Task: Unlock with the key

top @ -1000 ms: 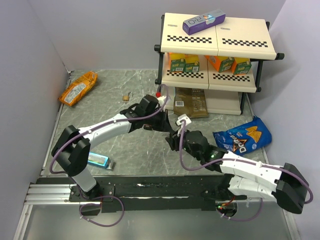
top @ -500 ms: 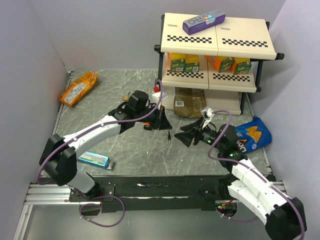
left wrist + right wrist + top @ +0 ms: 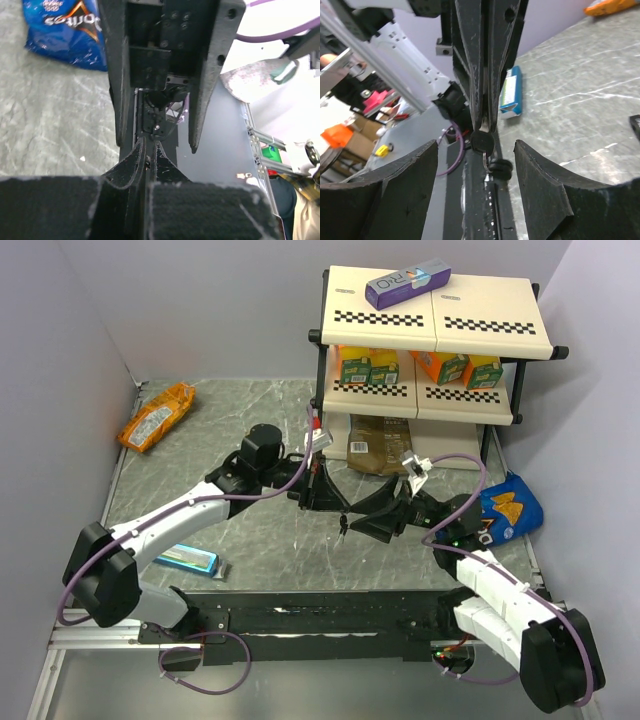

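My left gripper (image 3: 330,502) hangs over the middle of the table, shut on the thin metal blade of the key (image 3: 343,527). In the right wrist view the key's black head (image 3: 482,141) sticks out below the left gripper's closed fingers (image 3: 480,75). A second black head (image 3: 500,168) dangles from it on a small ring. My right gripper (image 3: 378,515) faces the left one from the right, open. Its two fingers (image 3: 545,190) stand on either side of the key bunch without touching it. In the left wrist view the left gripper (image 3: 148,149) is closed, with the right gripper's spread fingers (image 3: 207,75) straight ahead.
A two-level shelf (image 3: 430,330) stands at the back right, with a purple box (image 3: 407,282) on top and a brown packet (image 3: 382,445) at its foot. A blue Doritos bag (image 3: 505,505) lies right, an orange snack bag (image 3: 157,415) back left, a blue packet (image 3: 190,558) near left.
The right arm rose, its jaws opened wider, and it still faces the left gripper. The left gripper stayed shut and shifted slightly nearer.
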Tool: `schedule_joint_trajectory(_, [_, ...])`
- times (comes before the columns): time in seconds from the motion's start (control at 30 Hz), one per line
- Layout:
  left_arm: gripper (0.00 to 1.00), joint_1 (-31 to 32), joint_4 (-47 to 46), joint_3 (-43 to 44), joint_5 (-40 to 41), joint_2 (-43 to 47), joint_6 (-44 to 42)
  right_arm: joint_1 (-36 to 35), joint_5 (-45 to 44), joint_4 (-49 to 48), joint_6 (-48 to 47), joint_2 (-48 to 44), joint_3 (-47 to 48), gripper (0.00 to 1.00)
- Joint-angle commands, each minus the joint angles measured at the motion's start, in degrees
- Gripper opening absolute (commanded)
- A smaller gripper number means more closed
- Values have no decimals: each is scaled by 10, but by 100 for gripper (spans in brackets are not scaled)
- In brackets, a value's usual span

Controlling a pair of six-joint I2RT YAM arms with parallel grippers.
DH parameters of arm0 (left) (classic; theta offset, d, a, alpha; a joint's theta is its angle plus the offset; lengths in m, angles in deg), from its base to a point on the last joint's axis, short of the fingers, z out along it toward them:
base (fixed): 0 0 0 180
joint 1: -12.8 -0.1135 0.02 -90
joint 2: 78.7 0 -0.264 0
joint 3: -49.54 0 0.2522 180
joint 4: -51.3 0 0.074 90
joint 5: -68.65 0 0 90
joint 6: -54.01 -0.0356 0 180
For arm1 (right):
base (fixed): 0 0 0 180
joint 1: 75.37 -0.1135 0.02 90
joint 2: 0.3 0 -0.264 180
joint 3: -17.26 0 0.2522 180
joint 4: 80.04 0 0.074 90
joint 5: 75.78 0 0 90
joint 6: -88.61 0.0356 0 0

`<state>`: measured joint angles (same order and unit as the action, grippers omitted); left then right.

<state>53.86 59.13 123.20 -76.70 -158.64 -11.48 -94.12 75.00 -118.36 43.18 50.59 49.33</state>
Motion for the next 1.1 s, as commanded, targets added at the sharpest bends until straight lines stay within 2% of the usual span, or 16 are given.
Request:
schedule_joint_trajectory(0.0, [1,-3,-62,-4,-47,23,7,2,36,-58,24,12,8,69])
schedule_joint_trajectory(0.13, [1,-2,-79,-8,-55,22,20,-2,37,-107,54,31,-2,68])
schedule_joint_trajectory(0.43, [1,-1,-82,-10,-55,19,20,-34,25,-149,70,82,11,62])
schedule_joint_trajectory(0.57, [1,-1,-78,-8,-56,16,19,-40,23,-227,114,125,6,58])
schedule_joint_trajectory(0.67, [1,0,-78,-7,-61,12,19,-39,25,-302,151,162,3,54])
schedule_joint_trajectory(0.77, [1,1,-69,-6,-61,9,13,-40,23,-369,188,196,5,45])
schedule_joint_trajectory(1.0, [1,4,-50,0,-53,7,-6,-40,21,-406,204,221,8,26])
schedule_joint_trajectory(1.07, [1,5,-46,0,-51,6,-9,-40,20,-405,203,218,8,25])
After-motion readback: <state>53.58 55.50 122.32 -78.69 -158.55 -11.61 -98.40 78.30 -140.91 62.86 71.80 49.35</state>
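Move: The keys hang from the left gripper's shut fingertips, their black heads about 3 cm to the right hand's left, 1 cm back and some 2 cm below it. The left fingertips that hold them are about 2 cm farther out than the right hand, 2 cm to its left and roughly 1 cm above it. From the left hand the key heads hang about 3 cm below and 2 cm back, 1 cm to its left. The right hand, fingers pointing left and standing open, eases some 2.5 cm left and as far down to the keys under the left fingertips, rolling about 20 degrees around its own fingers so that its forward side tips down. As it goes its fingers close from wide to nearly shut, most of it late, bringing the tips together on the key heads and ring, while the left hand keeps its pinch on the keys and stays within a centimetre or so of its place. ##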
